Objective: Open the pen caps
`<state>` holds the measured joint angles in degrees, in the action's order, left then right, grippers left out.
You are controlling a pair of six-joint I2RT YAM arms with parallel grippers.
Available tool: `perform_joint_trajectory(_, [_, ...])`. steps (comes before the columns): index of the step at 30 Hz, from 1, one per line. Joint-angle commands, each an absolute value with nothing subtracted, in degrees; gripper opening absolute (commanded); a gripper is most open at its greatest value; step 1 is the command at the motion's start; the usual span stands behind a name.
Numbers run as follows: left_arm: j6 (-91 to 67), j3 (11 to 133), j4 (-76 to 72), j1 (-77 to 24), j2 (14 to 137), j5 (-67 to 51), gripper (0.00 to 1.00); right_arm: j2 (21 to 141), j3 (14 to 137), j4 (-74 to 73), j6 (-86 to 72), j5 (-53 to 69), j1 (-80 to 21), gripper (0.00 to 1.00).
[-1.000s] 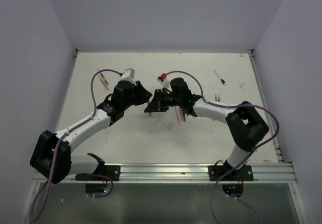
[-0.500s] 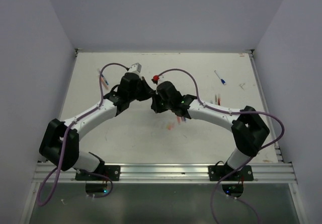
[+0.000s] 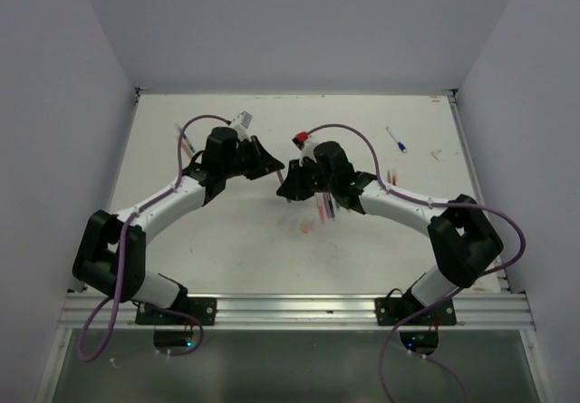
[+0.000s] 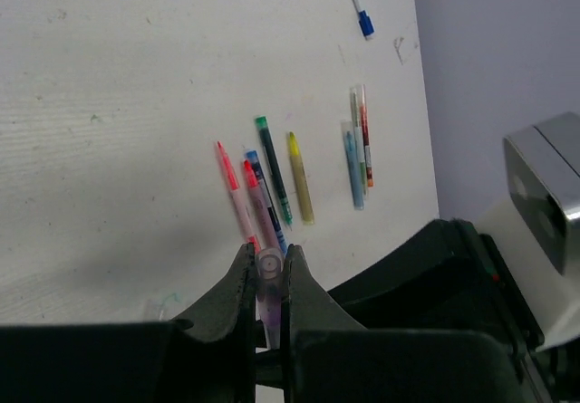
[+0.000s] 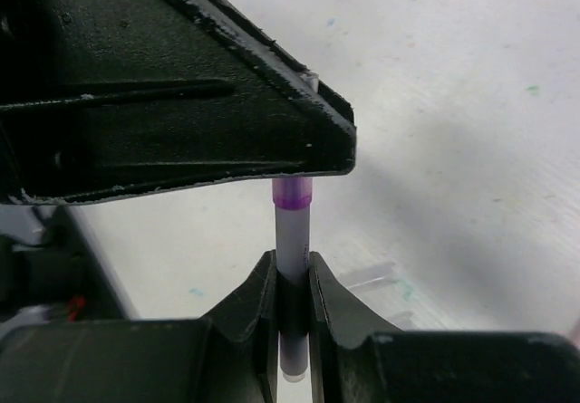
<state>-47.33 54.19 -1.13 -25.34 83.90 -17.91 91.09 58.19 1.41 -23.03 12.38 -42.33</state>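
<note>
A pale lilac pen [image 5: 293, 231] with a purple band is held in the air between both grippers. My right gripper [image 5: 291, 263] is shut on its body. My left gripper [image 4: 268, 256] is shut on the translucent pen cap [image 4: 269, 263] at the other end, and its black finger [image 5: 181, 86] hides that end in the right wrist view. From above, the left gripper [image 3: 270, 167] and the right gripper [image 3: 290, 186] meet tip to tip over the middle of the table. Below lie several loose pens: pink [image 4: 232, 195], green [image 4: 273, 169], yellow [image 4: 301, 177].
More pens lie in a group [image 4: 359, 149] to the right, and a white pen with a blue cap [image 3: 395, 139] at the back right. Further pens [image 3: 186, 145] lie at the back left. A clear cap-like piece [image 5: 373, 279] rests on the table [image 3: 227, 240].
The left gripper has shut on the cap end of the pen that the right gripper holds. The left arm has shifted a little toward the back of the table, and the right arm has moved to the right.
</note>
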Motion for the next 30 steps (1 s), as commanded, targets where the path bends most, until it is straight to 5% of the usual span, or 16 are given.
perform_joint_trajectory(1, [-41.8,50.8,-7.2,-21.8,80.4,-13.5,0.00,89.8,53.4,12.2,-34.8,39.6,-38.2,0.00])
perform_joint_trajectory(4, [-40.8,49.4,-7.0,-21.8,79.3,-11.9,0.00,91.0,50.6,24.3,-43.9,46.8,-37.7,0.00])
perform_joint_trajectory(11, [-39.8,50.6,-6.2,-21.2,79.0,-10.7,0.00,94.0,49.3,22.7,-43.2,47.9,-37.6,0.00])
perform_joint_trajectory(18, [-36.3,54.1,3.0,-20.9,81.5,-8.1,0.00,88.7,56.9,-12.0,-27.0,20.2,-36.6,0.00])
perform_joint_trajectory(22, [-35.0,48.5,1.0,-22.1,81.2,-8.9,0.00,86.8,57.8,-18.0,-25.1,3.9,-32.5,0.00])
perform_joint_trajectory(30, [-36.2,41.0,-6.1,-28.5,86.0,-9.5,0.00,88.5,59.3,-27.0,-22.5,-8.6,-25.2,0.00])
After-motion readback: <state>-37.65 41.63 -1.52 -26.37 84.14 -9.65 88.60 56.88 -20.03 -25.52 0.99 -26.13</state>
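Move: Purple pen's barrel is in the right fingers, its cap in the left's. The right's goal, the green pen in the row, lies about 8 cm ahead, 13 right and 13 below; the yellow pen is 4 cm right of the green one, 1 nearer. For the left, the nearest loose cap lies about 4 cm back, level sideways, 16 below. The right draws its pen back, then 16 cm right towards the row; the left lowers the cap 10 cm. ##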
